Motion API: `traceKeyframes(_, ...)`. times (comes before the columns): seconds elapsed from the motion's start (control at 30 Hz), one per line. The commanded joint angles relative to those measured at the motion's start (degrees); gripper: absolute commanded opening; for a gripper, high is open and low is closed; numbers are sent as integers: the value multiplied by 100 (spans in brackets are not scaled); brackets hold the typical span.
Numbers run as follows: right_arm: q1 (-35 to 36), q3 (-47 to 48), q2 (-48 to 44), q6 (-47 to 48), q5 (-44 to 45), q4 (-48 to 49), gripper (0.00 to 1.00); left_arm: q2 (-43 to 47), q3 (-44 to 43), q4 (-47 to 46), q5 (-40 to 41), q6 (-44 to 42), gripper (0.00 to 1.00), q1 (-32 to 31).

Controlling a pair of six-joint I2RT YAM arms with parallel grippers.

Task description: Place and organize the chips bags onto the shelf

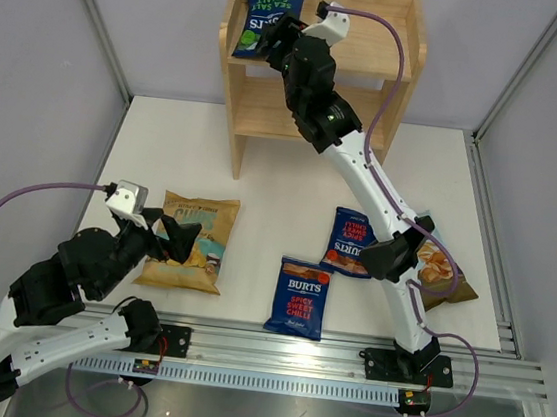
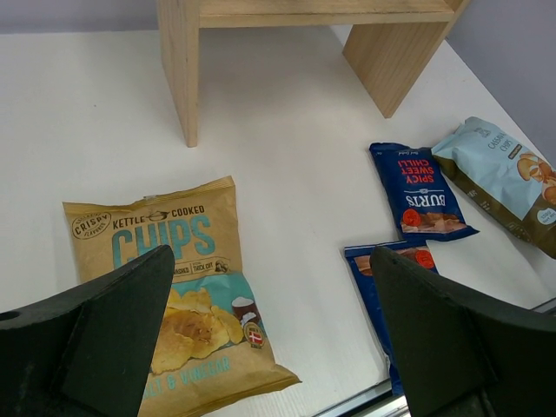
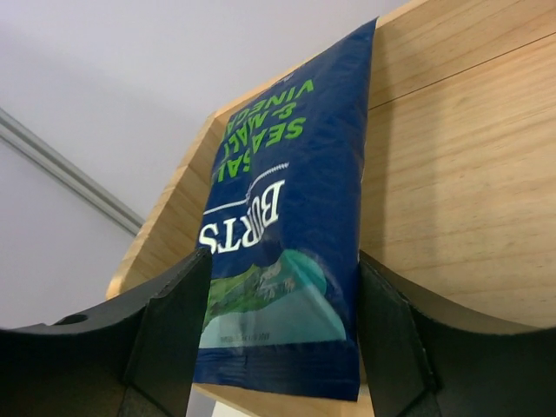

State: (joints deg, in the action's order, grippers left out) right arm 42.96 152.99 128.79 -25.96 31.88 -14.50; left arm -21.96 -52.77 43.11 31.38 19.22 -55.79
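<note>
A dark-blue Burts bag (image 1: 269, 18) with green lettering lies flat on the left of the wooden shelf's (image 1: 377, 49) top tier. My right gripper (image 1: 277, 47) is open at the bag's near end. In the right wrist view its fingers flank the bag (image 3: 287, 217) on the shelf top (image 3: 460, 174). My left gripper (image 1: 176, 240) hangs open over the tan CHIPS bag (image 1: 206, 222), empty. The left wrist view shows that bag (image 2: 174, 287) under the left finger. Two red-lettered Burts bags (image 1: 300, 298) (image 1: 349, 242) and a light-blue-and-brown bag (image 1: 442, 273) lie on the table.
The right arm stretches from its base across the table's right side, over the light-blue-and-brown bag. The shelf's lower tier (image 1: 270, 107) is bare where it shows. A metal rail (image 1: 342, 355) runs along the near edge, and a purple cable loops beside each arm.
</note>
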Motion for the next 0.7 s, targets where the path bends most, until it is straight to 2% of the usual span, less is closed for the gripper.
traceKeyframes(0.0,-209,-32,-372,284,-6,-404,72,-107,30,-303,-114,-138,99,7)
traceKeyframes(0.2,-288,-137,-548,337,-217,-492,71,-151,39,-295,-149,-138,99,7)
traceKeyframes(0.4,-385,-270,-558,337,-550,-501,47,-125,39,-295,-140,-138,99,16)
traceKeyframes(0.67,-420,152,-118,565,-1121,-615,45,-90,57,-312,-158,-147,99,42)
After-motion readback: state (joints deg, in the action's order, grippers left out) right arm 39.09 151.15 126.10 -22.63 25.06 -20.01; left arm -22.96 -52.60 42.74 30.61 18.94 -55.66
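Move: The sea salt & vinegar bag lies on the upper board with its front end between the right hand's open fingers; its middle is about 7 cm ahead, 2 cm left and level in height. The shelf's left side panel stands roughly 9 cm left and 6 cm ahead. From the left hand, the bag is some 42 cm ahead, 13 cm right and 17 cm higher. The right hand sweeps right about 3 cm, eases slightly back, and partly closes around the bag's front right corner. ##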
